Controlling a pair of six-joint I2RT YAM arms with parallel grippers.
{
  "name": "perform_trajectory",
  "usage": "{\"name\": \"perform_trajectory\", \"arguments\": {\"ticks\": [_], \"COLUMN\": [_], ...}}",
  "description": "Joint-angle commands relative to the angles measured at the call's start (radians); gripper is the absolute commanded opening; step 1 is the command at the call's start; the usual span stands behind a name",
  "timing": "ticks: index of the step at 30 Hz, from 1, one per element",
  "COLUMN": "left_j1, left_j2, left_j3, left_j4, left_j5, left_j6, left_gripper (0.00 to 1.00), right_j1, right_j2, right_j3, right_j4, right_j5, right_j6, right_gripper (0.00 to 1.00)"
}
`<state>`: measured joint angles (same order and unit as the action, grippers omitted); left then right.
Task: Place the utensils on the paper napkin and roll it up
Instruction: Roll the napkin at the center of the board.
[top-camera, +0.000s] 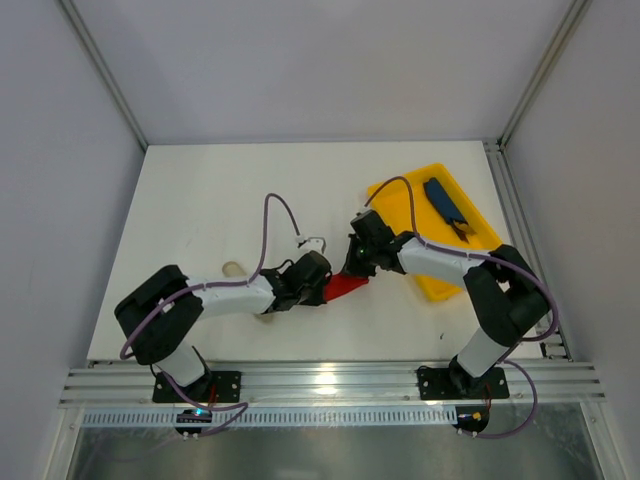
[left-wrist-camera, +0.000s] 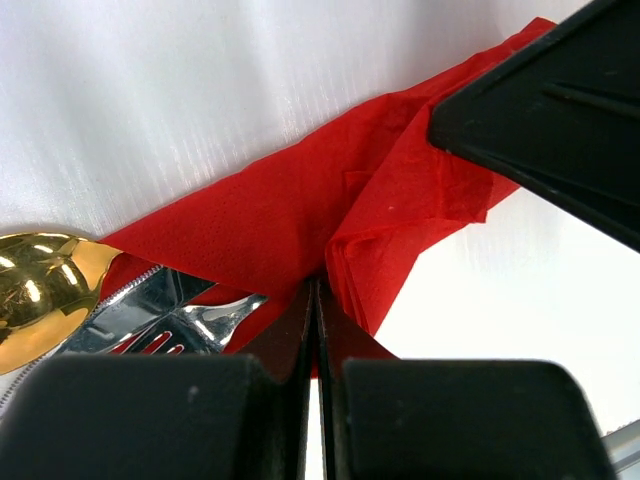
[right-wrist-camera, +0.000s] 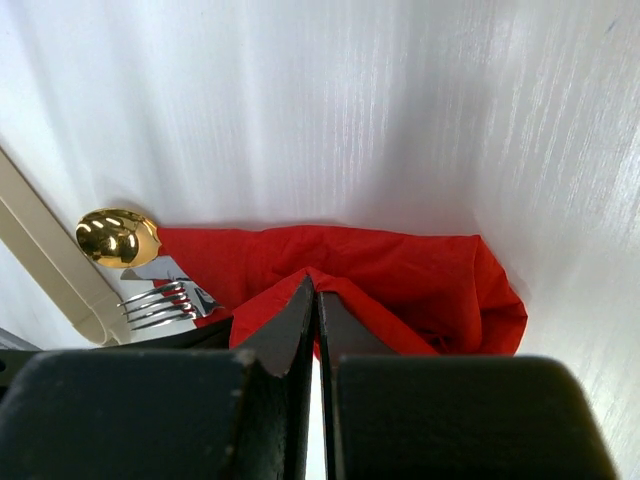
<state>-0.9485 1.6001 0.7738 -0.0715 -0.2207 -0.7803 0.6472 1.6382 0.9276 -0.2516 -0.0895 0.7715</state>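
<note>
The red paper napkin (top-camera: 347, 288) lies bunched between my two grippers at the table's middle front. It is folded over the utensils. Only the gold spoon bowl (right-wrist-camera: 118, 237), the knife blade and the fork tines (right-wrist-camera: 160, 303) stick out of its left end, and both the spoon (left-wrist-camera: 35, 285) and the fork (left-wrist-camera: 195, 320) show in the left wrist view too. My left gripper (left-wrist-camera: 318, 287) is shut, pinching a fold of the napkin (left-wrist-camera: 290, 225). Over the napkin's (right-wrist-camera: 420, 275) near edge, my right gripper (right-wrist-camera: 316, 285) is shut on a raised fold.
A yellow tray (top-camera: 400, 205) sits at the back right with a dark-blue oblong item (top-camera: 445, 205) in it. A pale beige sleeve (right-wrist-camera: 50, 262) lies just left of the spoon. The right gripper's black body (left-wrist-camera: 560, 110) hangs close above the napkin.
</note>
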Motion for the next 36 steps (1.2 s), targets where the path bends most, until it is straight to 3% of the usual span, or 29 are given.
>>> {"name": "perform_trajectory", "arguments": {"ticks": [1, 23, 36], "left_j1": [0.002, 0.002, 0.027], "left_j2": [-0.002, 0.035, -0.088], "left_j3": [0.050, 0.093, 0.203], "left_j4": [-0.031, -0.036, -0.218], "left_j5": [0.000, 0.007, -0.141], "left_j6": [0.026, 0.039, 0.102], "left_gripper": [0.00, 0.00, 0.00], "right_j1": [-0.008, -0.024, -0.026], "right_j2": [0.005, 0.164, 0.170], "right_j3": [0.050, 0.131, 0.125], "right_j4": [0.049, 0.061, 0.069], "right_j5": [0.001, -0.009, -0.027], "right_j6": [-0.024, -0.043, -0.051], "right_gripper": [0.04, 0.04, 0.04]}}
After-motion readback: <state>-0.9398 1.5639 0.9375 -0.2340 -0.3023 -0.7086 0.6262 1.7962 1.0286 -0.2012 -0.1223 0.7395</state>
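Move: The napkin's fold is already between the right fingers. Its far edge lies about 3 cm ahead, 2 cm left and 3 cm below the right hand. The spoon bowl is some 10 cm left of that hand and 4 cm nearer, the fork tines 8 cm left and 6 cm nearer. From the left hand, the far edge is about 6 cm ahead and 4 cm right, the spoon bowl 5 cm left and 1 cm ahead, the fork tines 3 cm left and 1 cm nearer. The napkin's fold, still pinched by the nearly shut right fingers, is carried about 3 cm forward and a little left towards the far edge, first rising slightly, then lowering some 2 cm onto the board, where the right hand stays. The shut left fingers keep down on the napkin's left part, creeping under 1 cm to the right, then come off it, up about 5 cm and forward nearly 3. ##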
